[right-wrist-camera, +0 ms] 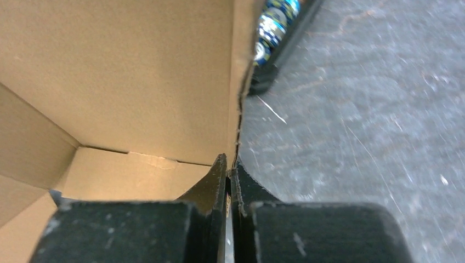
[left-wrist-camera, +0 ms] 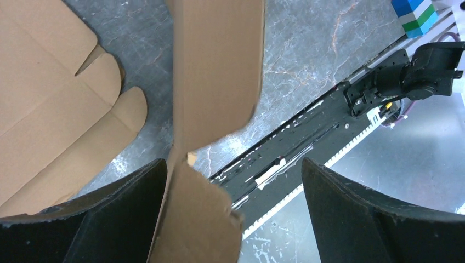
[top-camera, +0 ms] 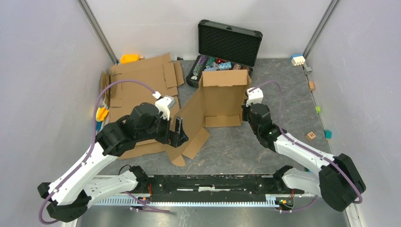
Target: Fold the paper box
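Observation:
The paper box (top-camera: pixel 220 97) is plain brown cardboard, half raised in the middle of the table, with one wall upright and a long side panel slanting down to the left. My right gripper (top-camera: pixel 247 111) is shut on the right edge of the upright wall; in the right wrist view the fingers (right-wrist-camera: pixel 230 164) pinch that thin edge, with the box's inside (right-wrist-camera: pixel 126 71) to the left. My left gripper (top-camera: pixel 177 135) is open at the slanting panel's lower end. In the left wrist view a cardboard flap (left-wrist-camera: pixel 216 71) stands between the wide jaws (left-wrist-camera: pixel 233 164), close to the left finger.
An open black case (top-camera: pixel 229 42) with colourful chips stands just behind the box. Flat cardboard sheets (top-camera: pixel 142 80) lie at the back left beside an orange object (top-camera: pixel 128 58). Small blocks (top-camera: pixel 310 136) are scattered along the right wall. A blue-green block (left-wrist-camera: pixel 415 13) sits near the right arm's base.

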`<state>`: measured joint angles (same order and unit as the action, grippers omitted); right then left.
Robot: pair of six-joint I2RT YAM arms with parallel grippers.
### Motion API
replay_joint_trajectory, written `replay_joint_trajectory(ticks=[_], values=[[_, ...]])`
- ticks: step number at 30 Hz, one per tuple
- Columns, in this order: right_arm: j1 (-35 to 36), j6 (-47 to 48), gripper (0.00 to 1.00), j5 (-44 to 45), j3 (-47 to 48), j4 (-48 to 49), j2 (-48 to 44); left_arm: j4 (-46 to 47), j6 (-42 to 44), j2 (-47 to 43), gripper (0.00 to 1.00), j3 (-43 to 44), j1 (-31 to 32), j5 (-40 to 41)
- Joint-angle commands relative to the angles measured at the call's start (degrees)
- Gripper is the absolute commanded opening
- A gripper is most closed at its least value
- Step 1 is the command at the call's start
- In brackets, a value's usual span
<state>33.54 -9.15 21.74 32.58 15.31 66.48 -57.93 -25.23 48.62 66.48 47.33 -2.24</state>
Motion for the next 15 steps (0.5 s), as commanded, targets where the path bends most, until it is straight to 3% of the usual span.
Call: replay_joint_trajectory(ticks=[1, 4, 6, 9, 13, 15], values=[[0.03, -2.97, 0.05, 8.01, -4.79, -4.27, -6.58, 7.64, -0.18, 1.82, 0.98, -0.64, -0.22, -2.48], [0.08, -3.92, 0.14, 7.24, -8.07, -4.72, -10.91, 10.18, 0.09, 2.93, 0.99, -0.90, -0.22, -4.05], [0.03, -3.95, 0.34, 5.49, -9.46, -5.05, -12.60, 10.69, 0.18, 3.23, 1.00, -0.25, -0.22, -3.98], [-0.04, -3.33, 0.50, 3.61, -9.56, -6.29, -13.80, 9.37, 0.38, 3.06, 1.00, 1.95, -0.44, -1.44], [0.03, -2.55, 0.88, 0.13, -8.93, -8.20, -14.91, 7.59, 0.84, 1.84, 1.00, 5.22, -0.85, -1.29], [0.03, -2.90, 0.97, -0.32, -8.94, -9.22, -16.27, 7.35, 0.80, 0.96, 1.00, 6.72, -1.08, -0.10]])
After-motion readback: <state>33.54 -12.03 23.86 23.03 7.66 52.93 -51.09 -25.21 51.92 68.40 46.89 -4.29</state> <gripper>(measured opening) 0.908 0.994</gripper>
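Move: The right gripper is shut on the near edge of the box's right panel, whose middle is some 6 cm ahead and 4 cm below. The near bottom flap is about 8 cm to the left, 3 cm back; the poker case about 18 cm ahead, 8 cm left. From the open left gripper, the box's left panel lies 3 cm ahead, 1 cm right, some 14 cm below; the flat cardboard 12 cm ahead, 20 cm left. Draw the right gripper back about 4.5 cm and right some 3.5 cm, sinking 2 to 3 cm, so it drags the box by the right panel's near edge; open the fingers wide on the way to let go of it. Meanwhile shift the left gripper, kept wide open, about 2.5 cm right and 2 cm forward above the left panel, then lift it 2 cm. ##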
